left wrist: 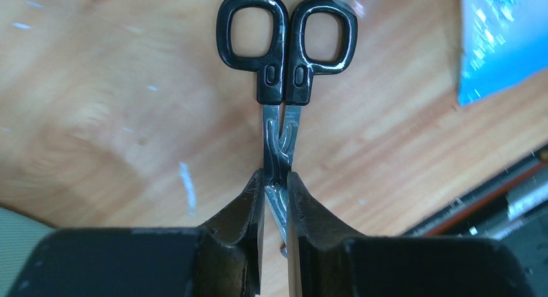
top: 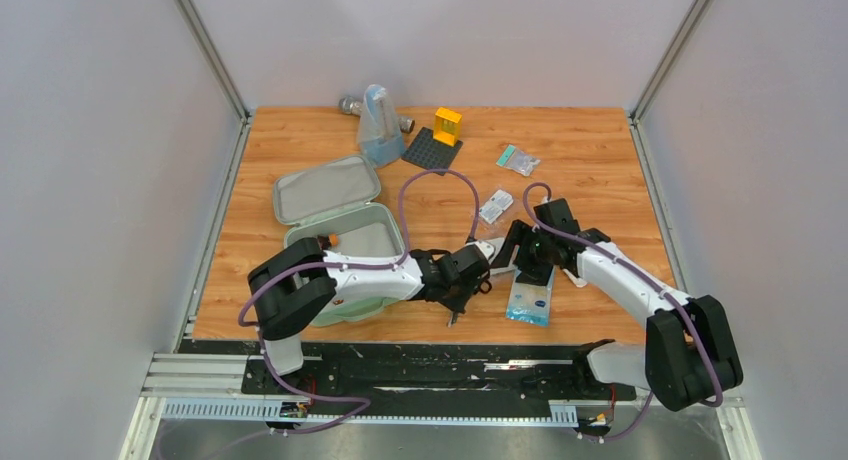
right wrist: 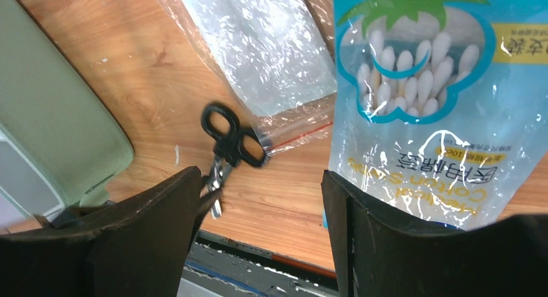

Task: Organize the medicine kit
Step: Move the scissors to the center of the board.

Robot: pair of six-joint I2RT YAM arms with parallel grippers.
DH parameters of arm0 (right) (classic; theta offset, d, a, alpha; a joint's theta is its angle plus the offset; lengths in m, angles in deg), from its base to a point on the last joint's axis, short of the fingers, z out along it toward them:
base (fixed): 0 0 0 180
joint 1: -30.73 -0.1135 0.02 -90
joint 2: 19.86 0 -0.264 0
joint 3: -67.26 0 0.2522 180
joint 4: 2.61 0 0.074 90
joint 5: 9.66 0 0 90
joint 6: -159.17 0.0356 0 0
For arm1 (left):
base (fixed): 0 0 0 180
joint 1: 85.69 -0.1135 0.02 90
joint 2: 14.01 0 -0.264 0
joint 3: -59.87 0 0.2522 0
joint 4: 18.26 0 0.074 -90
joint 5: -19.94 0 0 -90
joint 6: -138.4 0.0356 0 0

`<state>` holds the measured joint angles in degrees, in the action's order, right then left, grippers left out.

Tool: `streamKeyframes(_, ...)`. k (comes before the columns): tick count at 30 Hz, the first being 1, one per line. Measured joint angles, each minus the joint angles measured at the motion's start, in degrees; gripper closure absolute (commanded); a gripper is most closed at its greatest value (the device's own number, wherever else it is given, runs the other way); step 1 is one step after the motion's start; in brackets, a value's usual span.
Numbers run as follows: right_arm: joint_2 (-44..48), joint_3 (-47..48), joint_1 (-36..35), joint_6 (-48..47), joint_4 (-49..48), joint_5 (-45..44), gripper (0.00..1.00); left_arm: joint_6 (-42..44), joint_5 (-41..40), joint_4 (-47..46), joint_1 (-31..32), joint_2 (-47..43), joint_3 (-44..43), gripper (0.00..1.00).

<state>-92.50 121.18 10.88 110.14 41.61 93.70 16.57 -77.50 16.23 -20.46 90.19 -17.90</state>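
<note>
The medicine kit lies open at the left: a mint-green tray (top: 352,242) with its lid (top: 327,188) behind it; its edge (right wrist: 52,116) shows in the right wrist view. My left gripper (left wrist: 276,181) is shut on the blades of small black-handled scissors (left wrist: 284,77), close over the wooden table near its front edge; the handles point away from the fingers. The scissors (right wrist: 231,144) also show in the right wrist view. My right gripper (right wrist: 262,181) is open and holds nothing, just left of a blue cotton-swab bag (right wrist: 420,103).
A clear zip bag (right wrist: 258,45) lies beside the swab bag. At the back stand a dark studded baseplate (top: 432,148) with a yellow block (top: 447,125) and a bluish pouch (top: 378,125). Small packets (top: 518,160) (top: 496,206) lie mid-table. A black rail (top: 420,365) runs along the front.
</note>
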Motion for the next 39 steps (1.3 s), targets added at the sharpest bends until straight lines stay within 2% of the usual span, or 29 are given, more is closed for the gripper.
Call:
streamKeyframes(12,4.3,-7.6,-0.2,2.5,-0.8,5.7,0.3,-4.8,3.7,-4.2,11.3,-5.6,7.9,0.82)
streamKeyframes(16,5.7,-8.8,-0.6,3.0,-1.2,7.0,0.3,-5.9,3.6,-4.3,11.8,-5.8,8.2,0.7)
streamKeyframes(19,5.7,-9.2,-0.9,3.3,-1.3,7.4,0.3,-6.6,3.1,-4.3,12.0,-5.8,8.2,0.49)
streamKeyframes(21,5.7,-9.2,-1.1,3.5,-1.4,7.8,0.3,-7.3,3.0,-3.8,12.3,-5.8,7.7,0.4)
streamKeyframes(23,5.7,-9.2,-1.3,3.5,-1.5,7.8,0.3,-7.6,2.6,-2.9,12.5,-5.8,7.2,0.35)
streamKeyframes(27,5.5,-9.2,-1.5,3.5,-1.6,7.9,0.3,-8.9,1.3,-0.4,12.7,-6.3,6.9,0.32)
streamKeyframes(34,5.2,-9.2,-1.5,3.5,-1.6,7.9,0.3,-13.2,-0.4,6.6,12.7,-9.1,8.6,0.33)
streamKeyframes(39,4.9,-9.2,-1.5,3.5,-1.7,7.9,0.3,-16.4,-0.1,7.4,12.7,-9.2,8.5,0.33)
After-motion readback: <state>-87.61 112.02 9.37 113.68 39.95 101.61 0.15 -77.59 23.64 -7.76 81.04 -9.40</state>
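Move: The left fingers already pinch the scissors near the pivot, the scissors' middle 2 cm ahead and 2 cm right; the board's front edge, where they are headed, runs about 8 cm back, 0 cm to the side. From this hand, the cotton swab bag lies roughly 5 cm ahead, 18 cm right, the zip bag 14 cm ahead, 10 cm right. From the right hand, the scissors lie some 6 cm back, 11 cm left, 4 cm below. Left fingers drag the scissors 10 cm back, open and shift left; the open right hand follows 5 cm. ##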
